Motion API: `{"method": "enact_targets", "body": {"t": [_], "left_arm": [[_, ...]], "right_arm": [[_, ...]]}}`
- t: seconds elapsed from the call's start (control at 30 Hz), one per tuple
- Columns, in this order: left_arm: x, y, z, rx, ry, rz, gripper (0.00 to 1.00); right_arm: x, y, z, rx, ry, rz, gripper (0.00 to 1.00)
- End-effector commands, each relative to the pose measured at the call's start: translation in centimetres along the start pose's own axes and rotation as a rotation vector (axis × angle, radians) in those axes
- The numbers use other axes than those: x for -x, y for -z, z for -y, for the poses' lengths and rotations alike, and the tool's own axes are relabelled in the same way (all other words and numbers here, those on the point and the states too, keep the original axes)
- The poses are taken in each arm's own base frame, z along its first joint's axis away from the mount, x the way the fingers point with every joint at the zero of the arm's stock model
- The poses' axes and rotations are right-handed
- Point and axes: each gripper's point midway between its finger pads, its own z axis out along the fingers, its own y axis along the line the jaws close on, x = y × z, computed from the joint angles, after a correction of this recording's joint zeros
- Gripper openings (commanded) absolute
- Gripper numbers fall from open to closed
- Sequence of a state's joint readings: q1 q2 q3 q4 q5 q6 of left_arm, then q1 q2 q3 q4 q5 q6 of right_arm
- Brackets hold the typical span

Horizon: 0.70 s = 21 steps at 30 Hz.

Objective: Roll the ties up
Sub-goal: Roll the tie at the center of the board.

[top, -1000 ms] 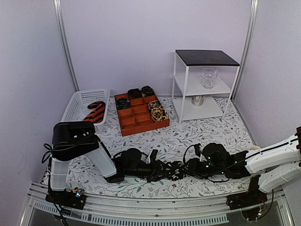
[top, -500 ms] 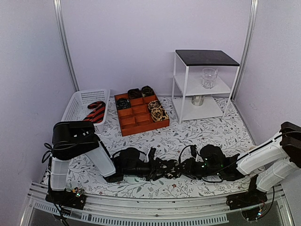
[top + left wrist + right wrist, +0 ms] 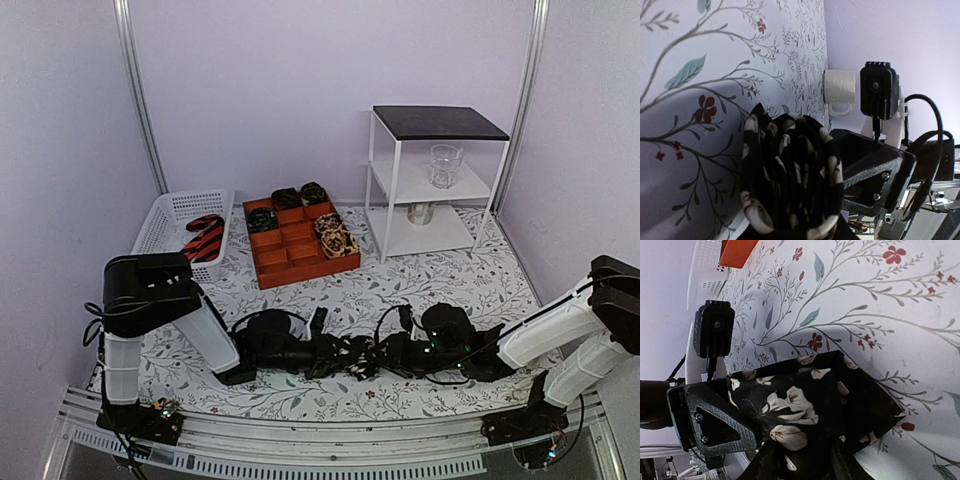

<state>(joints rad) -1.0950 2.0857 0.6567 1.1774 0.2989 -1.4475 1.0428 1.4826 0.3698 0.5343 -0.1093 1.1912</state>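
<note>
A black tie with pale flowers [image 3: 360, 357] lies wound into a coil low on the flowered cloth, where both grippers meet. In the left wrist view the coil [image 3: 790, 175] is seen end-on and fills my left gripper's jaws, hiding its fingers. My left gripper [image 3: 345, 356] holds it from the left. My right gripper [image 3: 802, 460] is part open around the tie's broad end [image 3: 805, 395], with a dark finger on each side of the fabric. In the right wrist view the left gripper's textured finger [image 3: 715, 425] presses against the coil's left side.
An orange divided tray [image 3: 290, 262] at the back centre holds several rolled ties. A white basket [image 3: 170, 215] at the back left holds a red-and-black striped tie [image 3: 205, 238]. A white shelf unit [image 3: 400, 190] at the back right carries a glass [image 3: 445, 165]. A white mug [image 3: 840, 89] stands beyond the coil.
The right arm has pushed leftward, its elbow rising at the right edge. The spot where both grippers meet on the tie has shifted slightly left, and the left arm has drawn back a little.
</note>
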Motion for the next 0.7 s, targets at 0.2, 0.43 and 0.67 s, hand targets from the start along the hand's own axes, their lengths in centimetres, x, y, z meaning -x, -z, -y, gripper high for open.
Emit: {"method": "enact_targets", "body": {"t": [0.2,0.43,0.67], "left_arm": [[1.7,0.6,3.8,-0.062,-0.255,0.011,0.28],[1.9,0.0,3.3,-0.007,-0.363,0.004,0.28],[2.6,-0.7,5.8,0.087,-0.641,0.030,0.29]], "right_arm": [[0.4,0.2,-0.3,-0.054,0.105,-0.017,0.40],[0.5,1.2,0.5,-0.066,0.077,0.013,0.48],[1.4,2.8,0.5,-0.067,0.071,0.078,0.60]]}}
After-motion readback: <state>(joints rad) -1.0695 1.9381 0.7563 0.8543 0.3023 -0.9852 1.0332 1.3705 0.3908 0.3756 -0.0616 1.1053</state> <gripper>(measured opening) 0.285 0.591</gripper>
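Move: The partly rolled floral tie sits between the facing grippers at about fingertip height. Its middle is roughly 3 cm to the right of the left hand, which already grips it, and about 5 cm to the left of the right hand, level with both fore and aft. Its loose pointed end hangs some 4 cm back and 4 cm right of the left hand. The orange tray lies about 30 cm ahead and 10 cm left of the left hand. Open the right gripper off the tie: lift it about 1 cm, easing forward and left, then draw it roughly 2 cm back out to the right as its fingers spread. Keep the left gripper shut on the roll, raise it about 3 cm and slightly forward, and roll that wrist some 25 degrees so its far side comes up. ##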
